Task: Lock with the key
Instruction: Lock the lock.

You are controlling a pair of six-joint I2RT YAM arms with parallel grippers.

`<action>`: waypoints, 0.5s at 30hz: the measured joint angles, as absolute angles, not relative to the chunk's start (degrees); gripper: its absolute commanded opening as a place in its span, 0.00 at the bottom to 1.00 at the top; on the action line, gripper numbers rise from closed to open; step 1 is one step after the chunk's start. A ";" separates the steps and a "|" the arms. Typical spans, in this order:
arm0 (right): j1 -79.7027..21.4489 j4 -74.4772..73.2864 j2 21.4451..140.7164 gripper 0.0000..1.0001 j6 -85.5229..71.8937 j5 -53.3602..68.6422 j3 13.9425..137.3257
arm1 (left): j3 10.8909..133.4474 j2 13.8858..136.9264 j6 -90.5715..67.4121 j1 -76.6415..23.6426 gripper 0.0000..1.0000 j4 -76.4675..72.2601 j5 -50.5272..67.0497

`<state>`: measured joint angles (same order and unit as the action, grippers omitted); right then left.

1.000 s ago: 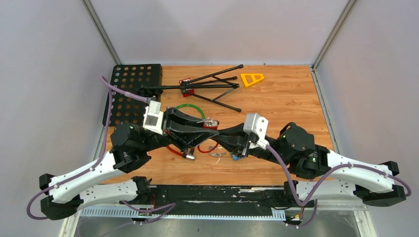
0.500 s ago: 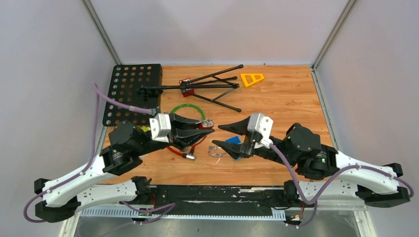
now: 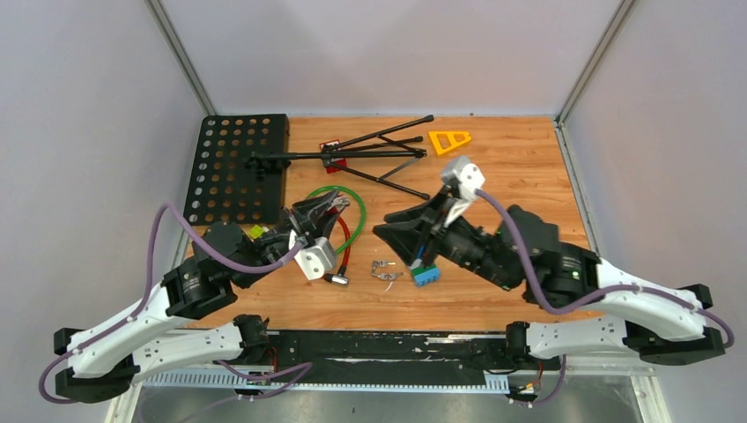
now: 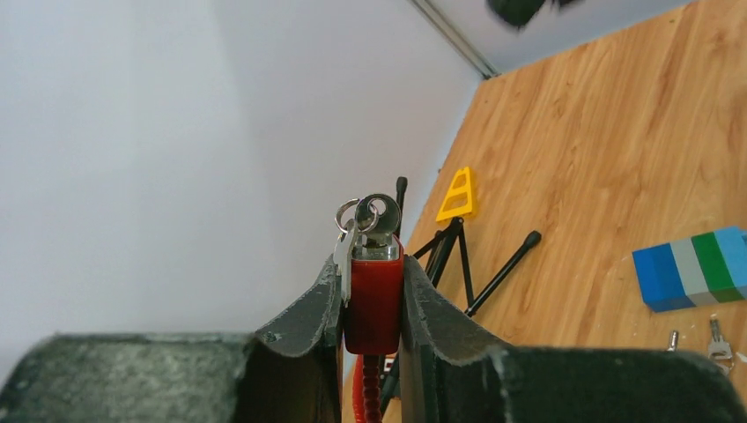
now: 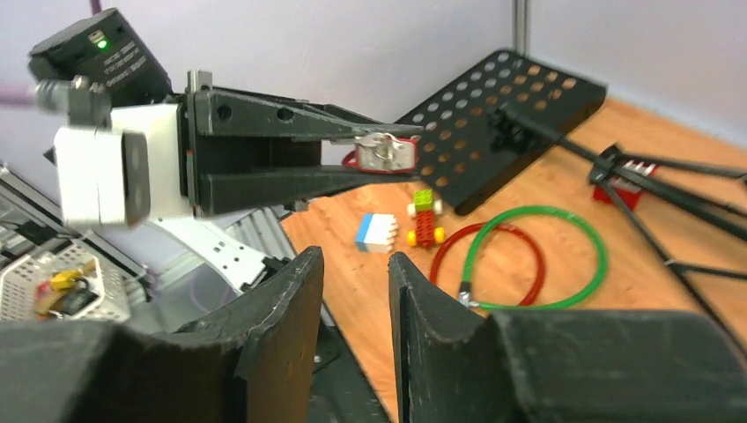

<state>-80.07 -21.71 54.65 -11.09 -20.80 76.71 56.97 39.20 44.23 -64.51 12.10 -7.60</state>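
Note:
My left gripper (image 4: 372,275) is shut on the red lock body (image 4: 374,300), which stands upright between its fingers above the table. A silver key (image 4: 379,214) with a ring sits in the top of the lock, and the red cable (image 4: 365,392) hangs below it. In the top view the left gripper (image 3: 328,208) is over the green cable ring (image 3: 362,214). My right gripper (image 3: 385,227) is open and empty, a short way to the right of the lock. From the right wrist view, its fingers (image 5: 401,273) point at the held lock (image 5: 380,152).
Loose keys (image 3: 384,271) and a blue, grey and green block (image 3: 426,275) lie near the front middle. A black folding stand (image 3: 352,154), a yellow triangle (image 3: 449,140) and a black perforated plate (image 3: 233,167) are at the back. A small toy car (image 5: 425,222) sits near the cables.
The right gripper has opened. The left arm has turned its wrist and pulled left, still holding the lock.

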 measured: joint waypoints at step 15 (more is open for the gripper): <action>-69.17 -28.40 65.04 0.34 -32.47 -12.84 82.35 | 57.71 41.47 46.33 -64.51 0.00 17.21 -1.61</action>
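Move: The keys hanging at the red lock's end are about 6 cm ahead of the right hand, 6 cm to its left and 2 cm lower; from the left hand, which already holds the lock, they stick out some 2 cm ahead and 2 cm to its right, level with it. On the table, roughly 40 cm below the right hand, the loose keys lie about 15 cm ahead and 4 cm right, the brick block 16 cm ahead and 14 cm right. Leftwards first, then forward and down, the right hand closes in on the keys at the lock's end, about 6 cm in all, rolling some 20 degrees with its fingers kept part open, and eases off with its tips right at the key ring. The left hand keeps its grip on the lock and brings it down and to the right to meet it, about 3 cm, turning slightly; whether the tips touch the keys can't be seen. ##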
